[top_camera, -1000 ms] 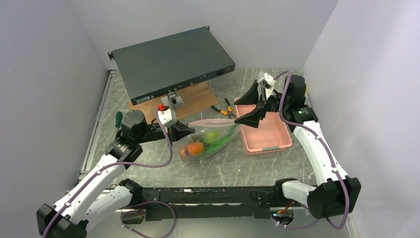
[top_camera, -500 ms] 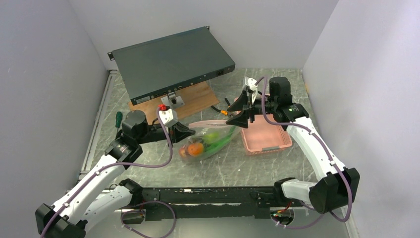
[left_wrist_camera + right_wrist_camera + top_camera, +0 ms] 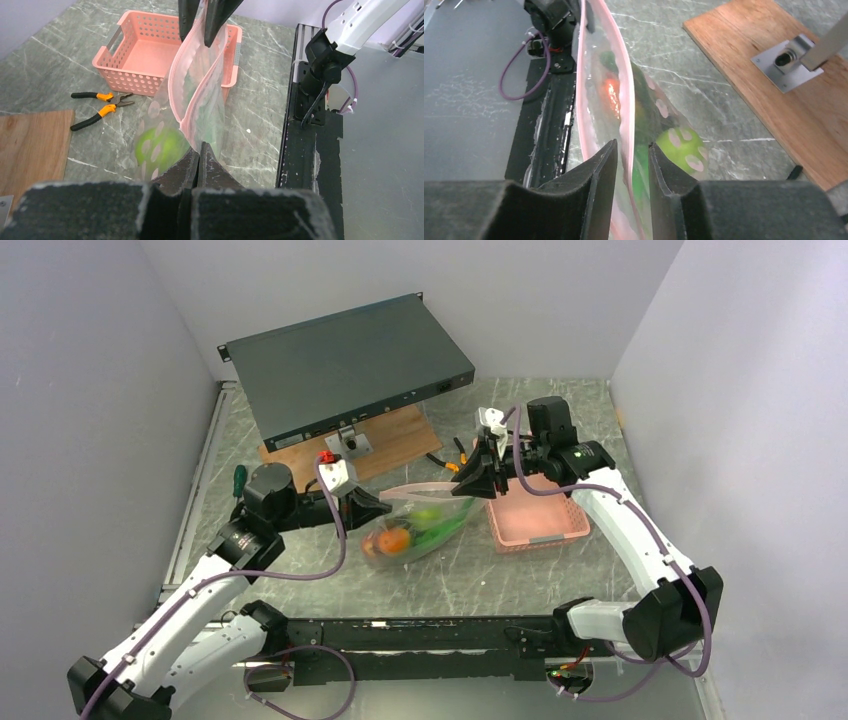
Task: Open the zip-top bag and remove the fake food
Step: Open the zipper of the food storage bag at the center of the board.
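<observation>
The zip-top bag (image 3: pixel 425 522) hangs stretched between both grippers just above the table, its pink zip strip (image 3: pixel 596 75) on top. Inside it the fake food shows: a green apple (image 3: pixel 157 146), an orange piece (image 3: pixel 394 539) and long green pods (image 3: pixel 448 524). My left gripper (image 3: pixel 199 150) is shut on the bag's left end. My right gripper (image 3: pixel 632 150) straddles the strip at the right end, beside the apple (image 3: pixel 681 146). Its fingers stand a little apart, with a narrow gap on each side of the strip.
A pink slotted basket (image 3: pixel 540 530) stands right of the bag. Orange-handled pliers (image 3: pixel 100 107) lie behind it. A dark rack unit (image 3: pixel 345 365) sits on a stand over a wooden board (image 3: pixel 395 440) at the back left. A green-handled screwdriver (image 3: pixel 239 478) lies far left.
My right arm has swung left from over the basket to the bag's right end, and its jaws have narrowed around the zip strip. The left gripper has kept its hold.
</observation>
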Controlling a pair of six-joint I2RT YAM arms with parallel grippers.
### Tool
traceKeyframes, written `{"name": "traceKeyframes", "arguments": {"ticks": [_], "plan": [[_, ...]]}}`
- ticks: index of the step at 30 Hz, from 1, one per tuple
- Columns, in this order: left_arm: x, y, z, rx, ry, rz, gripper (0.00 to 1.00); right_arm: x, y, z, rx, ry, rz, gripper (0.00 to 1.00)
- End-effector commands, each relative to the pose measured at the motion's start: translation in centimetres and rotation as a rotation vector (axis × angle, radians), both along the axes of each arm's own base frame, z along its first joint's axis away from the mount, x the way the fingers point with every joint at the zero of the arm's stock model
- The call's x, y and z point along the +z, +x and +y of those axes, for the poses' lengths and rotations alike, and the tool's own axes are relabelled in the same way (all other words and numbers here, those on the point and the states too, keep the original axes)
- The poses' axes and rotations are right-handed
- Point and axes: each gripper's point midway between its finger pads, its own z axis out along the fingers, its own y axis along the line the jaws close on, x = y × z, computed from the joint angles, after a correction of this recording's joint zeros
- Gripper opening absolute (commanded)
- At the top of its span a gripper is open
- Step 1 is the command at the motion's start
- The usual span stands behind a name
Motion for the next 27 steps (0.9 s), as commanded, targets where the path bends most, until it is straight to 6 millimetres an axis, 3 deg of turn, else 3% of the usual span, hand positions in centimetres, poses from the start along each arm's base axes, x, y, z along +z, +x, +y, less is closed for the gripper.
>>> {"name": "traceKeyframes", "arguments": {"ticks": [1, 4, 7, 10, 12, 16, 18, 20, 23, 26, 27], "plan": [[2.4, -0.3, 0.2, 0.006, -0.032, -0.043, 0.00, 2.7, -2.2, 0.2, 0.120, 0.066, -0.084, 0.30], [2.5, -0.3, 0.1, 0.001, -0.028, -0.037, 0.00, 2.8, -2.6, 0.1, 0.128, 0.067, -0.094, 0.27], [2.6, -0.4, 0.0, -0.003, -0.030, -0.015, 0.00, 2.6, -2.3, 0.3, 0.115, 0.051, -0.097, 0.03], [3.1, -0.6, 0.1, 0.001, -0.041, 0.007, 0.05, 2.3, -2.0, 0.5, 0.105, 0.034, -0.096, 0.00], [3.5, -0.8, 0.3, 0.009, -0.052, 0.007, 0.22, 2.3, -1.9, 0.6, 0.099, 0.029, -0.100, 0.00], [5.2, -1.8, 0.7, 0.012, -0.099, 0.013, 0.78, 2.5, -2.1, 0.5, 0.100, 0.029, -0.116, 0.00], [7.4, -1.8, 1.3, 0.067, -0.143, 0.025, 0.92, 2.6, -2.2, 0.4, 0.105, 0.030, -0.128, 0.00], [8.8, -1.0, 2.0, 0.151, -0.151, 0.095, 0.99, 2.6, -2.5, 0.4, 0.118, 0.035, -0.133, 0.00], [11.4, -0.3, 2.1, 0.207, -0.148, 0.194, 1.00, 2.5, -3.1, 0.6, 0.147, 0.042, -0.136, 0.00], [11.6, 0.7, 0.6, 0.184, -0.113, 0.332, 1.00, 2.4, -3.5, 0.8, 0.169, 0.050, -0.138, 0.00], [10.7, 1.3, -0.2, 0.172, -0.078, 0.383, 1.00, 2.4, -3.7, 0.8, 0.175, 0.053, -0.140, 0.00]]}}
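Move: The bag's far rim strip, near its right end, runs between the right hand's half-open fingers, about 1 cm back and 1 cm to the left. From there the green apple is roughly 6 cm left, 4 cm back and 10 cm down, the orange some 13 cm left, 9 cm back and 12 cm down. For the left hand, still pinching the rim's left end, that same strip end lies about 14 cm right and 4 cm ahead. The rim's far strip is pinched near its right end as the right hand eases back about 2 cm and shuts its fingers, then keeps hold. Only after that do the left fingers open wide and let go of the left end, and the left hand rises quickly some 13 cm, away from the bag. ##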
